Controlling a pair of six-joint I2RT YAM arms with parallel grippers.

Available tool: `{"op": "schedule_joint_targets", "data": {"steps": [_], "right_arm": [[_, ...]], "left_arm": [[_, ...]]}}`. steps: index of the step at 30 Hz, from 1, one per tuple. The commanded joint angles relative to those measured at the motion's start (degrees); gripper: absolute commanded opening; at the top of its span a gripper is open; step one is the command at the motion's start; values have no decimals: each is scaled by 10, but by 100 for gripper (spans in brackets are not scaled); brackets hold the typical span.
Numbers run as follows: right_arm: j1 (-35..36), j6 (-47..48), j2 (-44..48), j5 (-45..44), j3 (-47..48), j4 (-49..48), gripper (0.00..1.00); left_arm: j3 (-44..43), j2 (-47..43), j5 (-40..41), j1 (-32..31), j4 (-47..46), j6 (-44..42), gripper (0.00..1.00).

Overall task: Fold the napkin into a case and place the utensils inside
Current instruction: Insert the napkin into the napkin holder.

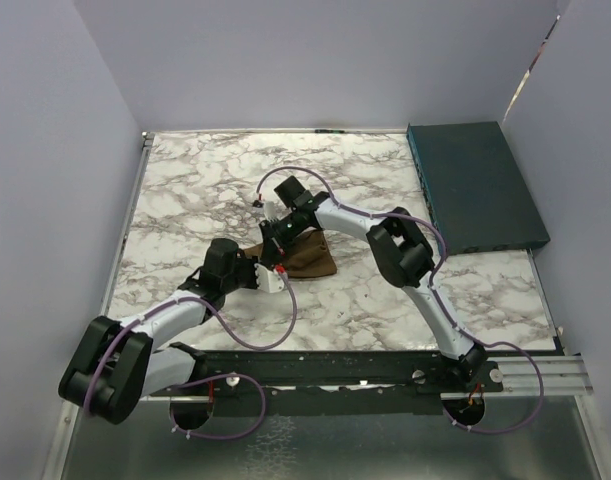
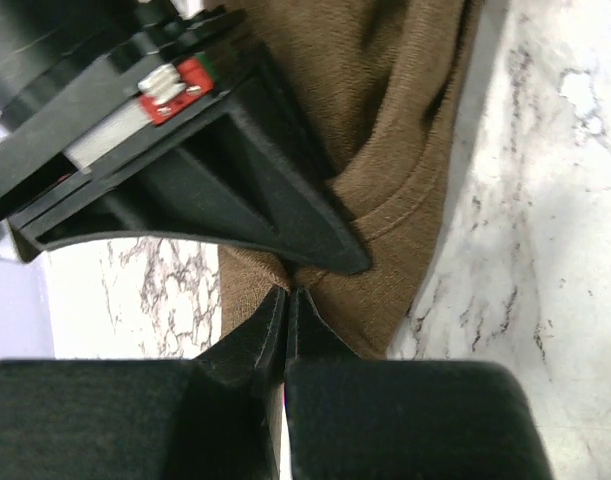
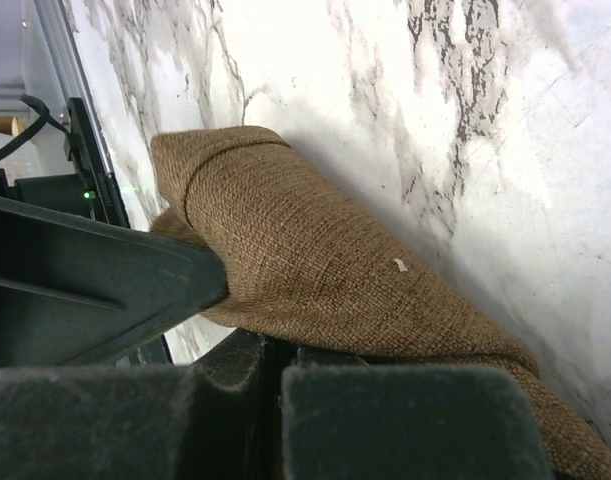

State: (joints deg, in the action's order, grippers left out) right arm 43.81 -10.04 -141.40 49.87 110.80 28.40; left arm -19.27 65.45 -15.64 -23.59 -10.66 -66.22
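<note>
The brown napkin (image 1: 307,257) lies bunched in the middle of the marble table, partly lifted and doubled over. My left gripper (image 1: 276,279) is at its near-left corner. In the left wrist view its jaws (image 2: 287,292) are pressed together on the puckered edge of the napkin (image 2: 395,150). My right gripper (image 1: 281,242) comes in from the far side and its black finger (image 2: 285,215) nearly touches the left one. In the right wrist view the right gripper (image 3: 281,350) is shut, with the rolled napkin (image 3: 315,260) coming out of its tips. The utensils are out of view.
A dark teal flat box (image 1: 475,186) lies at the back right by the wall. Pale walls close the table (image 1: 195,190) in on the left, back and right. A black rail (image 1: 335,370) with both arm bases runs along the near edge.
</note>
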Motion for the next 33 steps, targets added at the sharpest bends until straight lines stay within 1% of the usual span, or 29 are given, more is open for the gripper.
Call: {"op": "schedule_joint_targets", "data": {"steps": [1, 5, 7, 9, 11, 14, 16, 20, 23, 26, 27, 33], "right_arm": [[4, -28, -14, 15, -13, -28, 1], [4, -53, -13, 34, -12, -52, 1], [3, -63, -6, 47, -20, -67, 4], [0, -72, 13, 51, -54, -100, 10], [-7, -78, 40, 53, -92, -138, 19], [-25, -81, 88, 47, -157, -191, 36], [-35, -83, 115, 39, -192, -218, 41], [-49, -70, 152, 38, -233, -224, 44], [-60, -70, 193, 30, -296, -248, 45], [-76, -81, 228, 12, -371, -302, 44], [-80, -79, 237, 8, -389, -307, 44], [-88, -10, 292, -43, -485, -318, 44]], "left_arm": [[15, 37, -32, -15, 18, -93, 0], [33, 61, -23, -17, 21, -191, 0], [32, 80, -10, -19, 23, -213, 0], [26, 95, 3, -19, 26, -222, 0], [23, 105, 14, -19, 31, -230, 0], [25, 116, 30, -19, 45, -246, 0], [27, 121, 36, -19, 48, -248, 0], [25, 123, 44, -19, 60, -236, 0], [24, 121, 46, -18, 73, -222, 0], [26, 117, 46, -19, 80, -210, 0], [26, 116, 44, -19, 82, -205, 0], [-10, 117, 26, -15, 106, -136, 0]]}}
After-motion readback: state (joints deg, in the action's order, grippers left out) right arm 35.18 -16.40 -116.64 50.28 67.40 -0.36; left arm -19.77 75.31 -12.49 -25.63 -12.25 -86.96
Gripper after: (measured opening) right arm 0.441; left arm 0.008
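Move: The right hand's shut fingertips are in the folded cloth at the napkin's left end. The stretch of napkin it goes for next lies about 10 cm to its right and 1 cm back, at about fingertip height, and the napkin's right end is some 15 cm to its right, level with it. The left hand is beside it, with the cloth mouth of the holder about 3 cm below its tips and 1 cm to the right. The left hand's closed tips stay at the cloth and press down some 3 cm onto the mouth of the fold, the wrist rolling left side up and turning a little clockwise, then hold there. The right hand first waits, then opens about halfway and comes free of the left-end fold. It lifts about 3 cm and travels 10 cm right along the napkin, finally sinking again so that its open fingers straddle the cloth ridge. ##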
